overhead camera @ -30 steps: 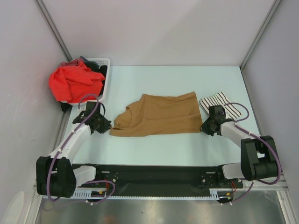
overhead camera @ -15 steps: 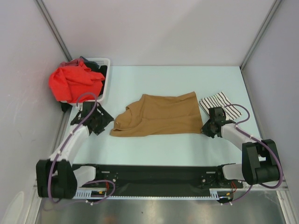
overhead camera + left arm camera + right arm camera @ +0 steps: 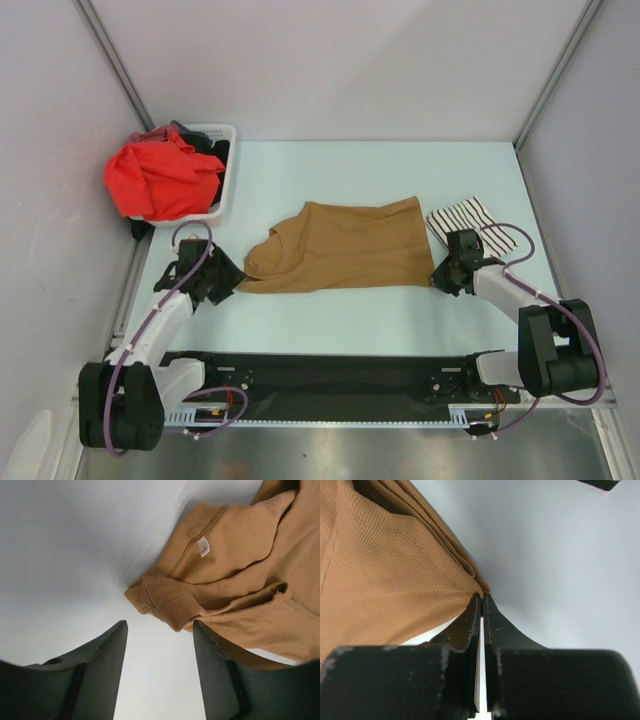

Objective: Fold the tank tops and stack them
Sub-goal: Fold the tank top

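The tan-brown tank top (image 3: 345, 248) lies spread across the middle of the table, its left end bunched. My left gripper (image 3: 224, 277) sits at that left end, open; in the left wrist view the ribbed hem corner (image 3: 167, 602) lies just beyond the left gripper (image 3: 159, 625), and only bare table shows between the fingers. My right gripper (image 3: 440, 274) is low at the top's near right corner, and in its wrist view the right gripper (image 3: 481, 596) is shut with the cloth corner (image 3: 470, 577) at its tips. The striped tank top (image 3: 468, 219) lies folded at the right.
A white laundry basket (image 3: 225, 190) stands at the back left with red cloth (image 3: 160, 175) heaped in it and spilling over. Grey walls close in the table on the left, back and right.
My left gripper has opened from nearly shut and shifted a little nearer beside the tan top's left corner. The right gripper stays shut at the right corner.
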{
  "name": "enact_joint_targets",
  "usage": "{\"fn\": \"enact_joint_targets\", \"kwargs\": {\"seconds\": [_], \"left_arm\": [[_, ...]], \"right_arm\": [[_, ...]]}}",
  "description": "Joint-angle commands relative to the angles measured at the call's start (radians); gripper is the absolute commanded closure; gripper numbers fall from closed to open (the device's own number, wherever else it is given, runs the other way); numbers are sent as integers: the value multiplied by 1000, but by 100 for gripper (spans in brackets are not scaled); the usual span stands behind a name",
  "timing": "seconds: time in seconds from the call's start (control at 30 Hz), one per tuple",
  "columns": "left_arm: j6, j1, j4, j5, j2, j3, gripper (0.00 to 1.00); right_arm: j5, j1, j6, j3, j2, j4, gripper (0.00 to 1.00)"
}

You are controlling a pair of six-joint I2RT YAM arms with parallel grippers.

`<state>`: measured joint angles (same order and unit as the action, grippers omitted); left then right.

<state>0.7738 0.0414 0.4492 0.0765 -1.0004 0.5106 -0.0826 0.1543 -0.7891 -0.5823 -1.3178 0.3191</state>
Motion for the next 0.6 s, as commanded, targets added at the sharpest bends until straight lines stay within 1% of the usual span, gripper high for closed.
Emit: {"fn": "enact_joint_targets", "kwargs": {"seconds": [0.0, 0.03, 0.07, 0.17, 0.2, 0.27, 0.3, 0.33, 0.4, 0.43, 0.53, 0.57], "left_arm": [[-16, -6, -105, 55, -68, 20, 41], [-16, -6, -128, 60, -85, 23, 44], [-21, -6, -144, 60, -99, 29, 62], [-25, -6, -170, 43, -185, 46, 100], [-30, -6, -167, 26, -202, 55, 100], [-15, -6, -104, -12, -245, 95, 100], [-4, -6, -69, -62, -253, 109, 100], [21, -6, -3, -73, -256, 132, 100], [56, -6, 67, -150, -251, 150, 100], [65, -6, 129, -179, -247, 166, 100], [82, -6, 204, -198, -213, 180, 100], [87, -6, 213, -195, -178, 177, 100]], "right_arm": [[-28, 7, 2, 21, 20, 55, 100], [-28, 7, 1, 22, 23, 57, 100], [-29, 10, 1, 24, 23, 58, 100], [-29, 14, -2, 27, 29, 66, 100], [-29, 16, -4, 27, 32, 72, 100], [-35, 27, -9, 35, 46, 84, 100], [-37, 30, -12, 39, 51, 90, 100], [-39, 34, -15, 45, 66, 109, 100], [-29, 45, -25, 62, 83, 132, 100], [-28, 48, -35, 68, 92, 159, 100], [-29, 60, -59, 84, 141, 228, 100], [-29, 62, -64, 87, 175, 247, 100]]}}
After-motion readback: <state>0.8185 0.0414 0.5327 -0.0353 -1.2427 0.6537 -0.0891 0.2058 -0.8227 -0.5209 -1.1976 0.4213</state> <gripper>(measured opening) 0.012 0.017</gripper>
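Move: The brown tank top's near left corner lies just ahead of the left hand, about 2 cm forward, 1 cm right and 4 cm below. The tank top's middle is some 9 cm ahead of that hand and 25 cm to its right; the clothes basket, about 28 cm ahead and 17 cm left. The right hand already pinches the near right corner; from it the table's front edge is about 18 cm straight back, and the folded striped tank top 15 cm ahead and 11 cm right. The brown tank top's near left corner is pinched anew: the left hand sinks about 3 cm and eases forward with its fingers closing from half open to shut, then draws the corner some 2 cm left, rising slightly, easing back at the end and tipping about 10 degrees more steeply down. The right hand keeps its pinch and drags its corner about 3.5 cm back towards the table's front edge, speeding up late. ##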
